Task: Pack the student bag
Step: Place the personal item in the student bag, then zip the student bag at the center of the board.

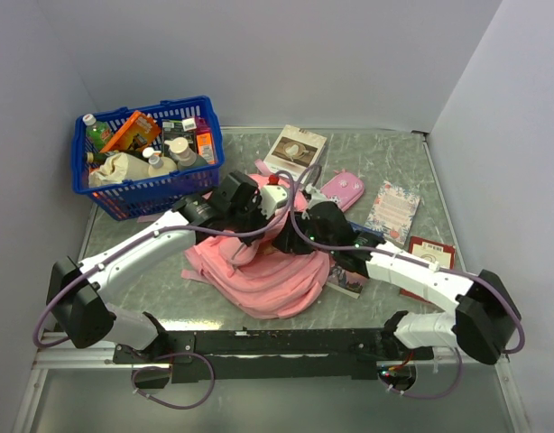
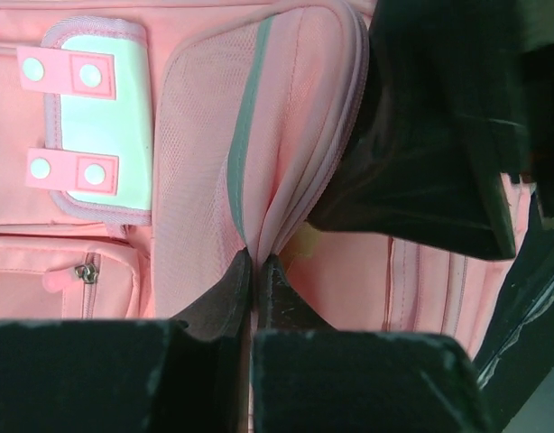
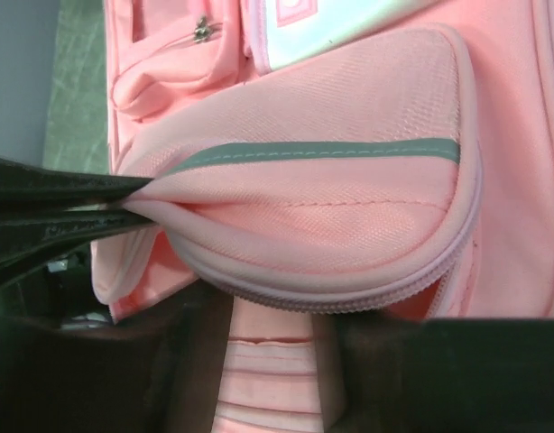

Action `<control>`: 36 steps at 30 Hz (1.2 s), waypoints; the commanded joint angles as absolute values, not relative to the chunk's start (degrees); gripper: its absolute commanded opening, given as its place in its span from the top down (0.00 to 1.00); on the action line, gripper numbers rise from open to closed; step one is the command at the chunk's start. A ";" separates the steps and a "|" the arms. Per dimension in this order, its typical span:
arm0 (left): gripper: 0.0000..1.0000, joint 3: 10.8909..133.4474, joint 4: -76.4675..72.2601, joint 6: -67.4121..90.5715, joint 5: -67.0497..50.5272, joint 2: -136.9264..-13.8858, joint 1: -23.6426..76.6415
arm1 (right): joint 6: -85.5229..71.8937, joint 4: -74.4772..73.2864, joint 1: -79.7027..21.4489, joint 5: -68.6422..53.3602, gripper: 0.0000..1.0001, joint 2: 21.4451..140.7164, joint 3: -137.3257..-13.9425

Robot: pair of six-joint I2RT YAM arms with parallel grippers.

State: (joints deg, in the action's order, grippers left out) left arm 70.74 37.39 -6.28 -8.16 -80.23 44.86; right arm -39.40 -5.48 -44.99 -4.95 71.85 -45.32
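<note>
The student bag [image 1: 259,271] lies crumpled in the middle of the table, pink with a grey stripe [image 3: 313,151] and a white pocket patch [image 2: 110,126]. My left gripper [image 2: 256,262] is shut on the edge of the bag's top flap, pinching the fabric where the stripe ends; from above it hangs over the bag's far side [image 1: 259,206]. My right gripper [image 3: 272,311] faces it from the right [image 1: 311,225]. Its jaws stand apart astride a band of pink fabric, tips hidden under the flap's zipper rim [image 3: 349,293].
A blue basket [image 1: 160,194] full of bottles and packets stands at the back left. Behind and right of the bag lie a white-covered book [image 1: 295,149], a pink pencil case [image 1: 342,189], a floral notebook [image 1: 393,210] and a red booklet [image 1: 430,253].
</note>
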 commanded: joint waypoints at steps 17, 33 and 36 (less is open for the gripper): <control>0.20 86.66 38.74 -6.66 -29.40 -81.13 35.18 | -25.41 -12.02 -65.36 10.81 0.39 51.05 -41.21; 0.22 61.00 41.13 -49.63 -41.04 -67.77 13.71 | -30.49 -25.84 -72.69 3.08 0.27 89.20 -65.30; 0.23 57.75 44.46 -63.68 -45.16 -66.89 11.35 | -32.78 -23.83 -72.69 3.77 0.27 90.79 -64.51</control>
State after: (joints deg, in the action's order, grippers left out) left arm 60.64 42.17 -43.66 -37.34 -69.47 13.56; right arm -29.08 -23.14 -72.40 3.40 89.23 -63.05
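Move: The left hand holds the pocket flap edge pinched; the small side pocket, over which it ends, is about 5 cm ahead, 10 cm to its left and 9 cm below. The clear card sleeve is roughly 6 cm ahead of this hand, 2 cm right, 7 cm below. For the right hand, in the pocket mouth, the front pocket's zip pull is some 11 cm back, 9 cm left, 10 cm below; the personal item is about level, 2 cm left, 3 cm below. The left fingers open and let the pocket flap go; that hand rises about 9 cm, first drifting right, then swings left over the card sleeve to the side pocket and sinks to its old height. Meanwhile the right hand pulls up and back out of the pocket mouth, carries on back and left some 12 cm towards the zip pull, then sinks, opening wider and turning its tips steeper down and counter-clockwise. ##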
